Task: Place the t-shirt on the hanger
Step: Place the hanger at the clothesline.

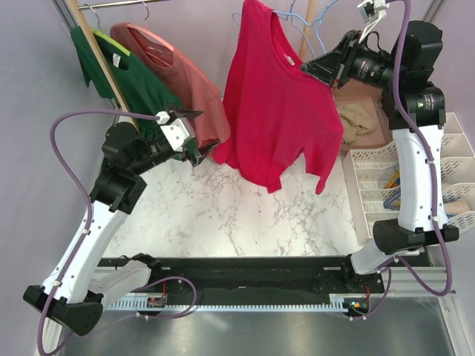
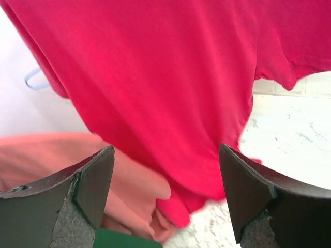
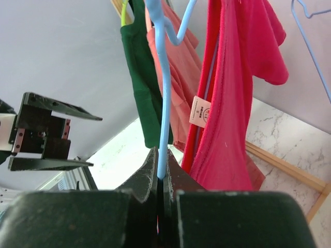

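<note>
The crimson t-shirt hangs in the air over the back of the table, draped on the pale-blue wire hanger. My right gripper is at the shirt's right shoulder and is shut on the hanger's wire; the right wrist view shows the blue wire pinched between the right gripper jaws, with the t-shirt and its neck label just to the right. My left gripper stands open, left of the shirt's lower hem. In its own view the left gripper holds nothing, with the t-shirt hanging a little beyond the fingertips.
A dark green shirt and a salmon shirt hang at the back left by a slanted wooden pole. Spare blue hangers hang at the back. White trays and a beige cloth sit right of the marble table.
</note>
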`<state>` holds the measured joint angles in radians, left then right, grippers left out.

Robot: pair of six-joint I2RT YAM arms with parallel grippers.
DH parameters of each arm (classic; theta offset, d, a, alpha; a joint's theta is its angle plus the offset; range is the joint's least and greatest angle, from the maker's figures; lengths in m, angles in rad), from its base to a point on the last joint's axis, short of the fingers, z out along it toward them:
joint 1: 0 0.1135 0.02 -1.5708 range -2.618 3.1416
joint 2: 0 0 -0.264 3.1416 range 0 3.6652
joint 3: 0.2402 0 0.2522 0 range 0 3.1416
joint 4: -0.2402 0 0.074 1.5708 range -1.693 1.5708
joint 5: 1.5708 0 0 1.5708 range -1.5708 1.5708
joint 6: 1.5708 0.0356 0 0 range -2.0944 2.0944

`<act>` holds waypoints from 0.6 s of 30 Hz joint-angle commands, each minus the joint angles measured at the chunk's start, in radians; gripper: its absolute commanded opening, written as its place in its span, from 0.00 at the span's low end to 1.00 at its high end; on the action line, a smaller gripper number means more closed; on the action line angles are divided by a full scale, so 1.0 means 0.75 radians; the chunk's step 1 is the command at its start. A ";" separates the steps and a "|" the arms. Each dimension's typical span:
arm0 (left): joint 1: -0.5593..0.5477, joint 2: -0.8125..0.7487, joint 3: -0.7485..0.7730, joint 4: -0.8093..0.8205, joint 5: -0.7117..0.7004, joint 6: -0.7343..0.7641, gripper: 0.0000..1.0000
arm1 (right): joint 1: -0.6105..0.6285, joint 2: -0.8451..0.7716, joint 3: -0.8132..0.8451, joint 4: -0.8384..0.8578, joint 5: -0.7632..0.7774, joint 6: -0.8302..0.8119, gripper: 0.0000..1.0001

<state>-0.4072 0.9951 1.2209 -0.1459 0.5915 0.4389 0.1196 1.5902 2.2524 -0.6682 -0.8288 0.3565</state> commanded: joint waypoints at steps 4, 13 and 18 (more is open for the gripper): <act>0.005 -0.081 -0.112 0.035 -0.048 -0.125 0.88 | 0.071 0.029 -0.095 0.236 0.117 0.001 0.00; 0.005 -0.118 -0.176 0.053 -0.095 -0.182 0.88 | 0.278 0.326 0.173 0.388 0.473 0.005 0.00; 0.005 -0.175 -0.229 0.047 -0.126 -0.186 0.88 | 0.344 0.473 0.224 0.472 0.563 -0.007 0.00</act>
<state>-0.4072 0.9100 1.0729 -0.1459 0.5251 0.3408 0.3481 1.9133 2.3497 -0.4618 -0.5117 0.3523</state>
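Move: The right hand holds the blue hanger with the red t-shirt on it; the clothesline's free stretch lies about 20 cm ahead, 10 cm to its left and 5 cm above. The empty spare hanger is some 18 cm ahead and 3 cm left, and the pink shirt roughly 15 cm ahead and 27 cm left, both lower. From the left hand that stretch is about 27 cm ahead, 12 cm right and 15 cm up. Right hand, still pinching the hanger, goes about 15 cm forward-left, sinking, towards the clothesline; open left hand lowers. ##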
